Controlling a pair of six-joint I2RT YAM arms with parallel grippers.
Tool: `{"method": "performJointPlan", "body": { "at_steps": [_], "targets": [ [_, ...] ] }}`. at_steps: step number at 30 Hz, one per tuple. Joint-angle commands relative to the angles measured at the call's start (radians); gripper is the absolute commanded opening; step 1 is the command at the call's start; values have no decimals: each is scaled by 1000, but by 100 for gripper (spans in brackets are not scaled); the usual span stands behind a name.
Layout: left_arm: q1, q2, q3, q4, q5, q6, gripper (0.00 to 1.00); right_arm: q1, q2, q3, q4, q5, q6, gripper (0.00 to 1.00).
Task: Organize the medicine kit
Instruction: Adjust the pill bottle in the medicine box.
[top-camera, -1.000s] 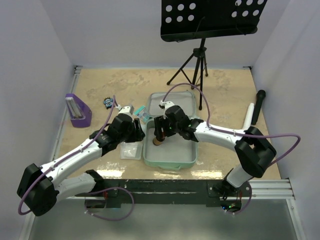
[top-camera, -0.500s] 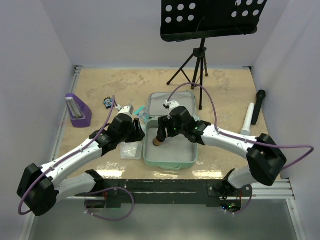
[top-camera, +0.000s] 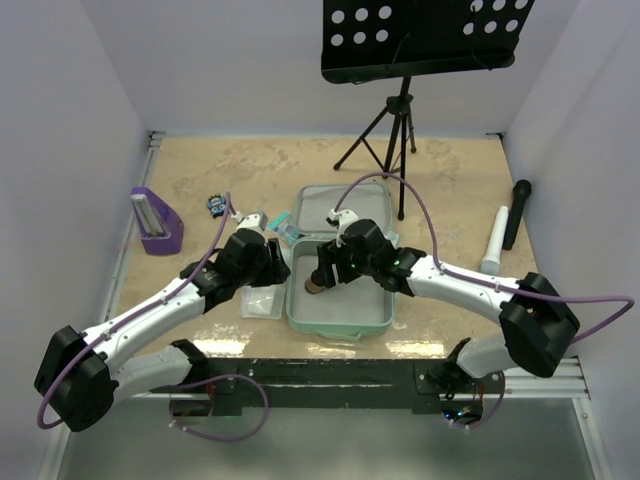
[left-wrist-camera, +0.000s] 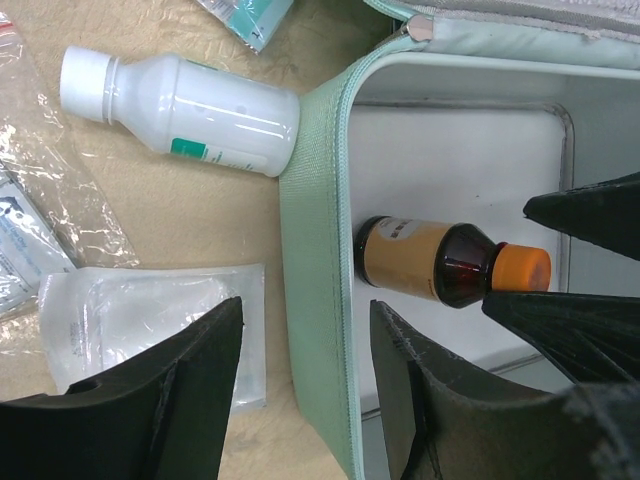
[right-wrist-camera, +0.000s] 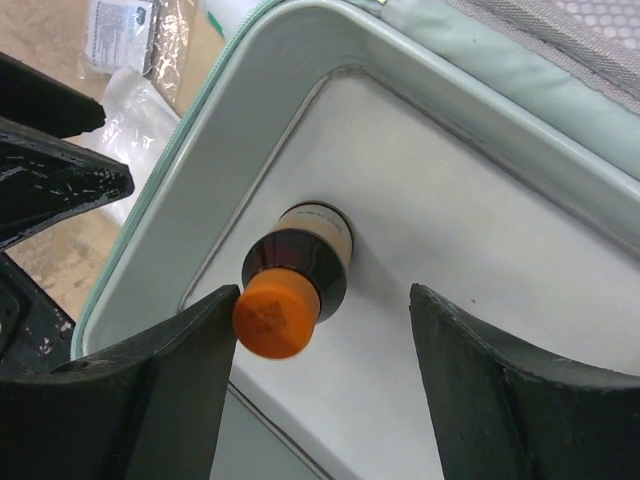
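Note:
The medicine kit (top-camera: 345, 322) lies open at the table's middle, its lid (top-camera: 345, 205) folded back. An amber bottle (top-camera: 313, 287) with an orange cap stands on its base in the tray's left part. My right gripper (right-wrist-camera: 325, 290) hangs open over the bottle (right-wrist-camera: 300, 262); the cap sits against one finger, with a wide gap to the other. My left gripper (left-wrist-camera: 305, 305) is open and straddles the kit's left wall (left-wrist-camera: 310, 200), with a slit on each side. The bottle (left-wrist-camera: 420, 262) shows just inside that wall. From above, both grippers (top-camera: 280, 265) (top-camera: 322, 268) meet at the tray's left edge.
A white bottle (left-wrist-camera: 180, 115) lies outside the kit's left wall, with clear plastic pouches (left-wrist-camera: 150, 320) (top-camera: 262, 303) and a teal packet (top-camera: 280, 218) nearby. A purple stand (top-camera: 155, 222) is far left. A music stand's tripod (top-camera: 395, 130) is behind; a white tube (top-camera: 495, 240) and black cylinder (top-camera: 517, 210) lie right.
The right arm's elbow swung out to the right and its wrist shifted right over the tray. The amber bottle stays at the same spot. The left arm has not moved.

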Motion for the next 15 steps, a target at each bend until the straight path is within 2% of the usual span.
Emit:
{"method": "performJointPlan", "body": {
  "at_steps": [1,11,15],
  "targets": [
    [0,4,-6,52,14,-17,58,8,-4,-11,31,-25,-15,67],
    [0,4,-10,44,10,-19,58,13,94,21,75,2,-9,33],
    [0,4,-16,46,10,-19,58,7,154,65,58,-24,-23,27]
  ]
}}
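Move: The brown pill bottle leans over in the box, cap towards the right hand; its middle is about 2 cm to that hand's left, 2 cm back and 4 cm below. The white bottle lies roughly 12 cm left and 5 cm ahead of the right hand, the gauze packet some 14 cm left and 6 cm back, both about 6 cm below. From the left hand the pill bottle is about 8 cm right, 1 cm back and 5 cm below. The right hand eases about 2 cm left, then slightly forward, closing its fingers around the pill bottle below its cap. ##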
